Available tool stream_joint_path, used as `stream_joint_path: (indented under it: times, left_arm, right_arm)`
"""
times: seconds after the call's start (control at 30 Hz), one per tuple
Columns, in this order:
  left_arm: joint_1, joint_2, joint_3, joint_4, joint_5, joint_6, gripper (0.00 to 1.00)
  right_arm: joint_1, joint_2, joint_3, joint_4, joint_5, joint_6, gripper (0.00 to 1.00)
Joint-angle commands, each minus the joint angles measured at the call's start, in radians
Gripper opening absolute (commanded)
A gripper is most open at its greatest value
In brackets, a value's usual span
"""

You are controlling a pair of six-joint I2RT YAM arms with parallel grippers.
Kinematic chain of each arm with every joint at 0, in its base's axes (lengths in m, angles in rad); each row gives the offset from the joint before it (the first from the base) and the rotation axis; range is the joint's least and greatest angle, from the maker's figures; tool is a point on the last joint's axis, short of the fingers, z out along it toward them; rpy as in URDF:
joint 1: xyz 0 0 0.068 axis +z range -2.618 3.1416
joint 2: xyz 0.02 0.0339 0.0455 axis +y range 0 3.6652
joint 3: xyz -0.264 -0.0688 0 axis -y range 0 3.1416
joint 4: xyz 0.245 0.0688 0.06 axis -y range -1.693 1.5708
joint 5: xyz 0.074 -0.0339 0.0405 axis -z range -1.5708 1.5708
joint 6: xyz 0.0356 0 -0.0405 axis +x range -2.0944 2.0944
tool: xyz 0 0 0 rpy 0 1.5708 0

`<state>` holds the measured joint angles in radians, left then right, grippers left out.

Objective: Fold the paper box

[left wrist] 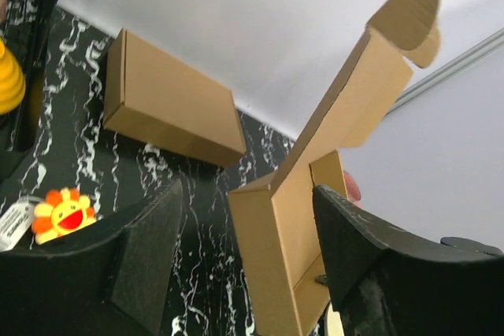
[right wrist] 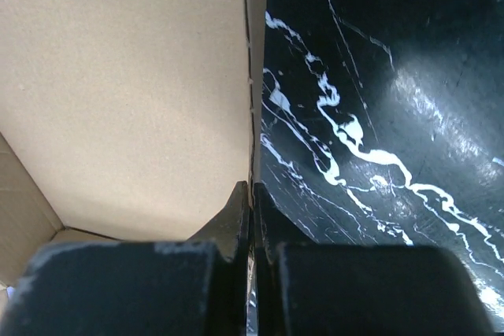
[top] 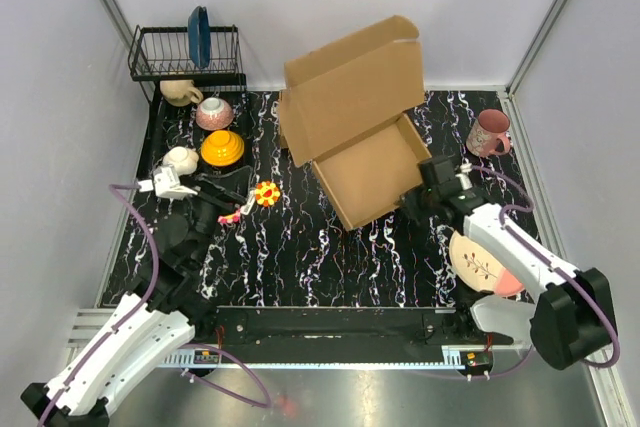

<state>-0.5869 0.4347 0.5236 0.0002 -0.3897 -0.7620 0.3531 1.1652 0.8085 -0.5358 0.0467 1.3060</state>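
The paper box (top: 375, 172) stands mid-table as a shallow brown cardboard tray, its lid (top: 350, 87) raised and leaning back. My right gripper (top: 418, 197) is at the tray's front wall. In the right wrist view its fingers (right wrist: 251, 190) are shut on the thin top edge of that wall, with the tray's inside (right wrist: 134, 76) to the left. My left gripper (top: 232, 199) hovers over the mat left of the box, apart from it. In the left wrist view it (left wrist: 246, 194) stands open with nothing between its pads, and the box (left wrist: 276, 257) shows beyond them.
A second, closed cardboard box (left wrist: 173, 108) lies at the back behind the lid. A dish rack (top: 185, 52) with a blue plate, bowls (top: 222, 147) and cups fill the back left. A sunflower toy (top: 266, 193), a pink mug (top: 488, 133) and a patterned plate (top: 480, 262) also sit on the mat.
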Motion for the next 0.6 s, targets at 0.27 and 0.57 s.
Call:
stream_joint_path:
  times: [0.27, 0.57]
  left_arm:
    - [-0.031, 0.033, -0.083, 0.001, -0.063, -0.074, 0.71]
    - [-0.033, 0.053, -0.068, -0.022, -0.083, -0.039, 0.74]
  right_arm:
    - [0.296, 0.387, 0.086, 0.109, 0.242, 0.524, 0.0]
    - [0.3, 0.367, 0.086, 0.089, 0.285, 0.443, 0.53]
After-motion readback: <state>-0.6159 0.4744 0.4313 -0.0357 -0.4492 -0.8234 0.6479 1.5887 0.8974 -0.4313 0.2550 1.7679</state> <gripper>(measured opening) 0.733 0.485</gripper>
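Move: The open box hangs from the right fingers, shut on its near wall; its tray's middle lies some 8 cm ahead and 9 cm left of that hand. The bare table spot for it is about 6 cm ahead, 14 cm left and 11 cm below. The mug stands roughly 17 cm ahead and 16 cm right, the plate 10 cm back and 16 cm right. From the left hand, the box is about 10 cm ahead, 25 cm right and 20 cm lower. The box, still pinched by its near wall, is lowered about 8 cm and carried some 8 cm left by the right hand, turning roughly 10 degrees clockwise down towards the bare table; near the end the hand edges forward, stops, and its fingers open about halfway astride the wall. The empty, open left hand sinks about 6 cm while tipping slightly down. ##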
